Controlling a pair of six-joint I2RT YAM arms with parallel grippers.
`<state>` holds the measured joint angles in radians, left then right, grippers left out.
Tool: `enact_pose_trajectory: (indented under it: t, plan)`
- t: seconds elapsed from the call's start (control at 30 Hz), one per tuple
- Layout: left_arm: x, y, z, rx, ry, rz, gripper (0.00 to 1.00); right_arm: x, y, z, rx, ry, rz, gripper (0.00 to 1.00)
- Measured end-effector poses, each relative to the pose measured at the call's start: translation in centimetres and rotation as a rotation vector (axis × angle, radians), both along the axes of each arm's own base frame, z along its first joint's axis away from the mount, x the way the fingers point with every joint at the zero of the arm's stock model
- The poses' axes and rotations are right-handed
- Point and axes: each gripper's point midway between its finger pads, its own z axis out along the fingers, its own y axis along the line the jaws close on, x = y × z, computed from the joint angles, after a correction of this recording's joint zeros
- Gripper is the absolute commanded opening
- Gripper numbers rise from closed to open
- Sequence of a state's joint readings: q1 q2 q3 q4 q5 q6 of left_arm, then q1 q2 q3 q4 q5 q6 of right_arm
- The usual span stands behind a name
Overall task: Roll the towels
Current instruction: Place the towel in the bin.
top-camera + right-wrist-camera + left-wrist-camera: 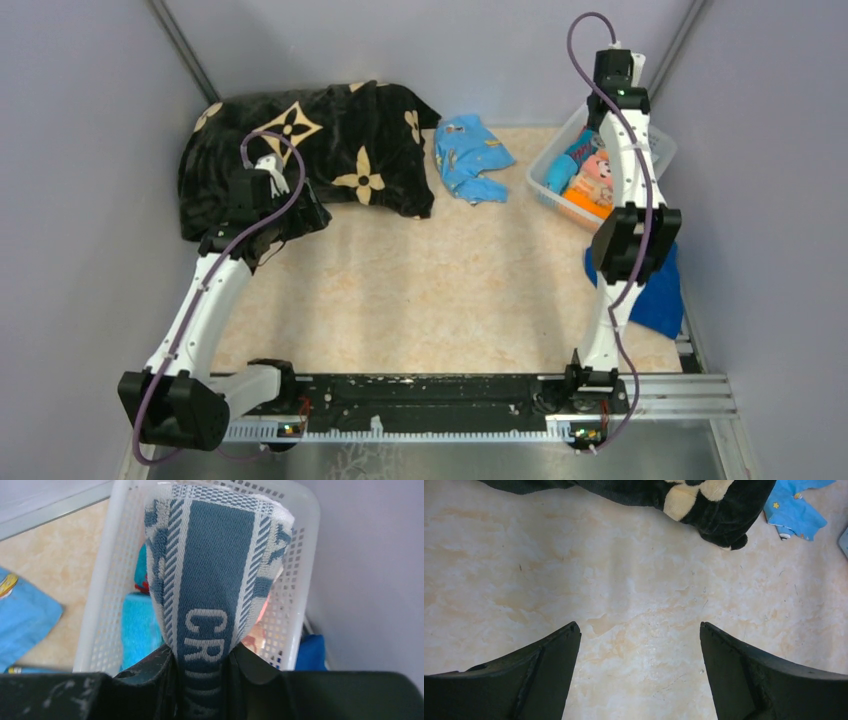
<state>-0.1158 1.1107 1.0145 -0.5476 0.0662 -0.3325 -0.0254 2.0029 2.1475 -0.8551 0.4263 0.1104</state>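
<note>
My right gripper (202, 652) is shut on the white towel with dark-blue print (215, 555). The towel is held as a folded bundle right above the white mesh basket (105, 595). A turquoise towel (137, 630) lies inside that basket. The large royal-blue towel (655, 290) lies on the table's right edge, partly behind the right arm. My left gripper (639, 627) stands wide open over bare table with nothing between its fingers, just in front of the black blanket (709, 505).
The black blanket with cream flowers (310, 150) is heaped at the back left. A light-blue printed cloth (470, 155) lies beside it. The basket (545, 170) at the back right also holds orange and pink items. Grey walls close in on both sides.
</note>
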Motion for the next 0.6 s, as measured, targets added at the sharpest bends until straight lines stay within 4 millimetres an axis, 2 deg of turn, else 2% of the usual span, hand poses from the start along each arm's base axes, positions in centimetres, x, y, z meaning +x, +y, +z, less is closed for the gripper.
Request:
enact_pose_trajectory:
  t: [0.17,0.33,0.5,0.6]
  plan:
    - [0.0,0.2,-0.7,0.011,0.016,0.002,0.94,2.7,-1.4,-5.6,0.079,0.045,-0.138,0.0]
    - [0.1,0.2,-1.8,0.02,0.05,-0.002,0.94,3.8,-1.3,-11.2,0.129,0.106,-0.195,0.0]
    - [0.3,0.4,-2.5,0.024,0.071,0.002,0.94,5.4,-1.1,-14.0,0.156,0.092,-0.206,0.0]
    - [0.3,0.6,-2.7,0.025,0.078,0.008,0.94,6.5,-0.8,-14.8,0.172,0.069,-0.192,0.0]
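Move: Closed on the rolled white-and-blue towel, the right hand has the bin about 8 cm ahead, 6 cm to its right and 20 cm below. In the bin, the teal roll lies some 7 cm ahead and 2 cm left of the hand, the panda roll about 7 cm ahead and 7 cm right; outside it, the light blue cloth lies roughly 9 cm ahead and 18 cm left. From the left hand the bin is about 20 cm ahead, 54 cm right. Sinking about 15 cm and reaching some 6 cm forward, the right hand takes the still-gripped towel down towards the left part of the bin, beside the panda roll, its descent easing as the reach goes on. The wrist turns clockwise about 10 degrees and rolls a little left side up; the fingers stay shut. The empty, open left hand sinks about 3 cm over bare table. ##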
